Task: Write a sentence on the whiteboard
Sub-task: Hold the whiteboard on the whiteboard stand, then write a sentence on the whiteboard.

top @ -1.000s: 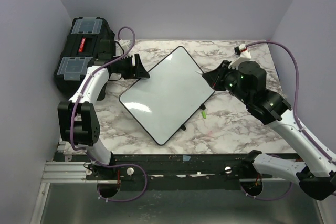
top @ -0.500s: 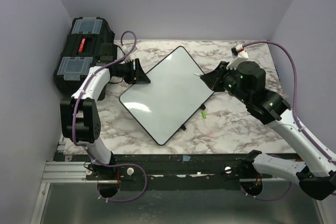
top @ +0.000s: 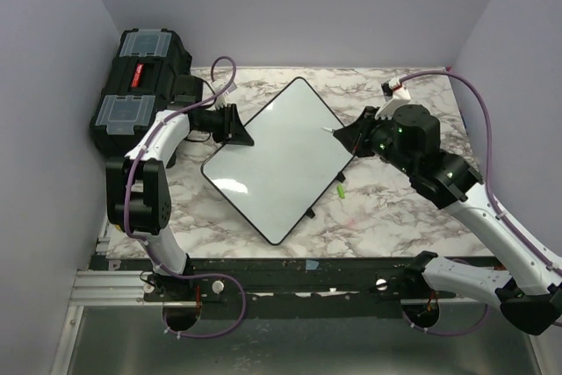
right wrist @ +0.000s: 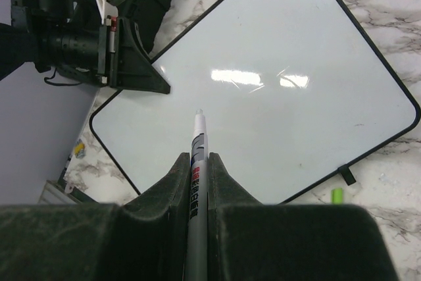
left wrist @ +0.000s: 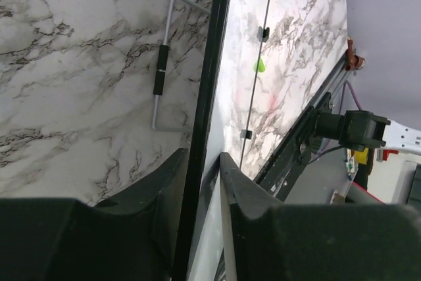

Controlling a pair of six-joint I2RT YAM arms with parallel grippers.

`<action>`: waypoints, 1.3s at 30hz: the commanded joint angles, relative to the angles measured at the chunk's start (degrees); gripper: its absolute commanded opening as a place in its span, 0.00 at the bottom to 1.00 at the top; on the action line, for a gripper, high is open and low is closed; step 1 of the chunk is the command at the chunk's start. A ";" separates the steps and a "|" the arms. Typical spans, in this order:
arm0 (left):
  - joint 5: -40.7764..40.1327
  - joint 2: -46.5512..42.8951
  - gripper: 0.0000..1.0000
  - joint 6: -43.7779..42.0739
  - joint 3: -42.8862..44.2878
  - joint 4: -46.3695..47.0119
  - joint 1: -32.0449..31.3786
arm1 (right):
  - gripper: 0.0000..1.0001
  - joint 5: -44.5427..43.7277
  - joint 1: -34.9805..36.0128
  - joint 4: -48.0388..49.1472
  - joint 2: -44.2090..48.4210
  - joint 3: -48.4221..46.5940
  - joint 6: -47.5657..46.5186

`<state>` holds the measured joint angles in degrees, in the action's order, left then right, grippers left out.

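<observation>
The whiteboard [top: 277, 160] lies cornerwise on the marble table, and its white face is blank; no green sentence shows on it. My left gripper [top: 239, 129] is shut on the board's left rim, which runs between its fingers in the left wrist view [left wrist: 202, 97]. My right gripper [top: 347, 136] is shut on a white marker [right wrist: 198, 143]. The marker's tip points over the board's right part [right wrist: 276, 116], and I cannot tell whether it touches. The left gripper [right wrist: 141, 70] also shows in the right wrist view.
A black toolbox [top: 140, 85] with clear lid compartments stands at the back left. A green marker cap [top: 340, 191] lies on the table by the board's lower right edge. A wire stand [left wrist: 161, 77] shows under the board. Walls close in on three sides.
The left gripper has shifted the board slightly to the right. The right gripper with the marker has moved a little to the left, over the board's right corner.
</observation>
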<state>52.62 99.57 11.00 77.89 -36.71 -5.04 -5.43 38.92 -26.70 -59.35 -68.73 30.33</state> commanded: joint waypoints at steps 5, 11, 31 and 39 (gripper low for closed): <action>1.07 -0.62 0.10 -3.10 1.62 -2.98 -2.35 | 0.01 3.33 0.11 0.20 0.21 1.66 -1.59; -2.18 -2.02 0.00 -4.80 2.18 -4.06 -4.04 | 0.01 4.88 0.08 0.64 0.20 2.49 -1.77; -11.66 -7.91 0.00 -3.21 3.50 -4.77 -6.65 | 0.01 13.26 0.28 -3.05 -3.86 0.48 -5.61; -15.45 -9.20 0.00 -3.49 3.95 -4.97 -6.74 | 0.01 11.85 3.83 -7.33 -8.79 -4.98 -8.10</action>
<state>47.22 92.03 11.77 80.36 -40.84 -11.79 6.13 40.29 -30.52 -65.67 -69.34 24.51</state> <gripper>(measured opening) 0.074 0.135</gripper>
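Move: The whiteboard's raised far-left edge already lies between the left hand's open fingers, practically at the hand point. From that hand the green cap lies about 24 cm right, 12 cm back and 15 cm lower; the toolbox is some 23 cm left, 9 cm ahead and 5 cm lower. From the right hand, still holding the pen, that edge is roughly 18 cm left, 6 cm ahead and 15 cm below. Left fingers pinch the whiteboard's edge, rising about 4 cm, rightward and back; right hand sinks 5 cm leftward. ##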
